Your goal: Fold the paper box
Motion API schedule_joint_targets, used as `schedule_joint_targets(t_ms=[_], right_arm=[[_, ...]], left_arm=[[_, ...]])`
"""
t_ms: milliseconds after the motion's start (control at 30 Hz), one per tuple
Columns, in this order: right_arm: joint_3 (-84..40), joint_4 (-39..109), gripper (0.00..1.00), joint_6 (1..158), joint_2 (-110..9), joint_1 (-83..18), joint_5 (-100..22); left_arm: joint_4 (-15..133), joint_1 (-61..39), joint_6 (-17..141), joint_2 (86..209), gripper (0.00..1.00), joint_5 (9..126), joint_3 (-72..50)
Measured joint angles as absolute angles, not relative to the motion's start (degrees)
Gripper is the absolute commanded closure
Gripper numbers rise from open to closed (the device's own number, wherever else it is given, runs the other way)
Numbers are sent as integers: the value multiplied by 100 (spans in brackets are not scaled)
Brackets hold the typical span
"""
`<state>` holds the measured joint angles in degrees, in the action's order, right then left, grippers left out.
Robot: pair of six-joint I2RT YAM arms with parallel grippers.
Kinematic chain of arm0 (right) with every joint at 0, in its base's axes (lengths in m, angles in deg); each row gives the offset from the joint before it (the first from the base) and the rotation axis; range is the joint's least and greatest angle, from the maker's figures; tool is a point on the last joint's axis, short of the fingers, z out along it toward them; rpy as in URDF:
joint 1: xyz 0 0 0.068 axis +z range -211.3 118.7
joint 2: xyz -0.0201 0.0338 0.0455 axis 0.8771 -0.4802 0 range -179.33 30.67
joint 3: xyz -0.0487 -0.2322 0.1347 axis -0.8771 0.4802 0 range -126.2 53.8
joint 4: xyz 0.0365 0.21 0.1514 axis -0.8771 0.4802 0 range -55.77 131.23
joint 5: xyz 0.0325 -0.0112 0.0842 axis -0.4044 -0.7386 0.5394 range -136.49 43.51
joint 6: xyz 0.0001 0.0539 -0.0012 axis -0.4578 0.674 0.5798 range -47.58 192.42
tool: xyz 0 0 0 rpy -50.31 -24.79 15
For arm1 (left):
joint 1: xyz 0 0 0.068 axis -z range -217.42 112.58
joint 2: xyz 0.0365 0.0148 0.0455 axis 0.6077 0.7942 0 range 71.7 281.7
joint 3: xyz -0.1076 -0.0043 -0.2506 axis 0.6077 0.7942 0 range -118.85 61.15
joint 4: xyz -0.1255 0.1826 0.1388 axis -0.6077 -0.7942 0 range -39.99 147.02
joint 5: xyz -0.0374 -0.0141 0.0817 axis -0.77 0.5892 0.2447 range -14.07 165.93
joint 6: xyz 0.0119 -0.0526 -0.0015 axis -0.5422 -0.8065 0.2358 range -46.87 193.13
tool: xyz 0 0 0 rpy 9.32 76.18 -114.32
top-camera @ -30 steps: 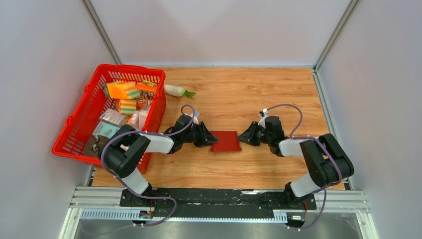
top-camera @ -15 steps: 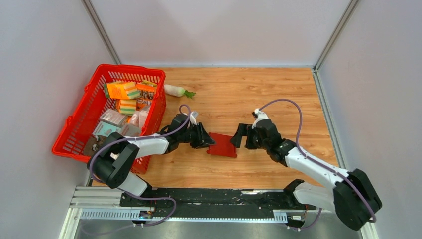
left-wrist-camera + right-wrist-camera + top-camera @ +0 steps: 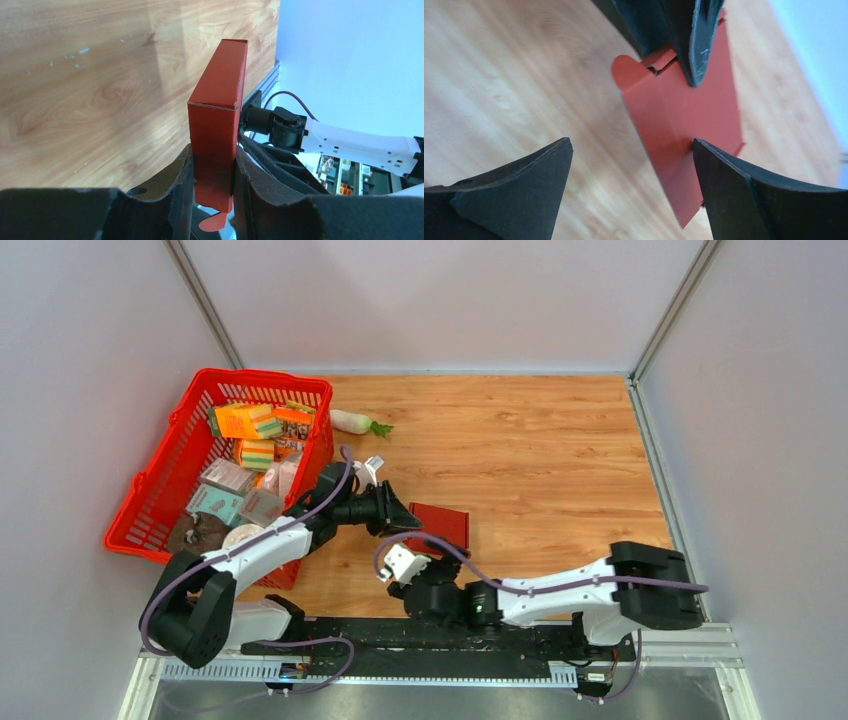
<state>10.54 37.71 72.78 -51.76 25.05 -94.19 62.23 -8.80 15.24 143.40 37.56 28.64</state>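
Observation:
The paper box point(image 3: 441, 523) is a dark red, flat, closed cardboard shape, clamped at its left end by my left gripper point(image 3: 397, 516) and held over the wooden table. In the left wrist view the paper box point(image 3: 219, 95) stands on edge between the two fingers of the left gripper point(image 3: 212, 172), and a rounded tab pokes out behind them. My right gripper point(image 3: 418, 560) lies low at the near side, just below the box, open. In the right wrist view the paper box point(image 3: 684, 115) covers only the right part of the gap ahead of the right gripper point(image 3: 631, 145), touching neither finger, with the left gripper's fingers point(image 3: 694, 35) above.
A red mesh basket point(image 3: 160, 502) full of packets stands at the left, close behind the left arm. A white radish point(image 3: 352, 421) lies at the back beside it. The right arm stretches leftward along the table's near edge. Grey walls close in the sides and back.
The right gripper has let go of the box's right end, opened wide and swung round to the near side under the box. The left gripper has drawn the box slightly left and tilted it.

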Motion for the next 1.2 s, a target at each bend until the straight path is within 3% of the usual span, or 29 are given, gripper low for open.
schedule_joint_targets(t_ms=[267, 333, 400, 600, 733, 933, 1200], right_arm=[[990, 2241, 13, 5732, -6492, 2756, -11594], [1040, 1844, 21, 5507, -6488, 2767, -11880], [1104, 1516, 35, 5319, -6483, 2773, -12005], [1464, 814, 56, 4963, -6405, 2841, -11900], [1591, 790, 65, 4862, -6212, 2839, -11684], [1609, 1476, 70, 5614, -5631, 2723, -11085], [1609, 3194, 72, 7415, -4693, 1923, -9902]], left_arm=[[6068, -943, 1385, 13864, 74, 3430, 3211], [6054, -954, 1363, 13818, 74, 3373, 3277], [6063, -963, 1306, 13800, 74, 3316, 3323], [6286, -976, 1155, 13776, 68, 3146, 3336], [6323, -974, 976, 13763, 56, 3120, 3338], [5941, -978, 1363, 13337, 36, 3581, 3329], [4291, -1016, 2558, 11818, 33, 4973, 3237]])
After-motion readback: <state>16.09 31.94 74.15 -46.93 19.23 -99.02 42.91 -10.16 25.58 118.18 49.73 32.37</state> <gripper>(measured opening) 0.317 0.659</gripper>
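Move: The closed red paper box hangs in the air from the left fingers, its middle about 5 cm to that hand's right and 2 cm lower. From the wide-open right hand it lies about 5 cm ahead and 1 cm to the right, roughly level. The white radish lies on the table some 21 cm ahead of the left hand, 9 cm to its left and 11 cm below; the red basket's middle is about 10 cm ahead and 36 cm left of it. The right fingers take hold of the paper box's near part: the hand eases about 2.5 cm forward and slightly up, its fingers tipping up over 20 degrees, then pinches. Meanwhile the left hand, still gripping, draws back about 3 cm and holds there, then opens and slips off to its left some 5 cm. The right hand, tipping most of the way down again, finally carries the box a little right and forward. ##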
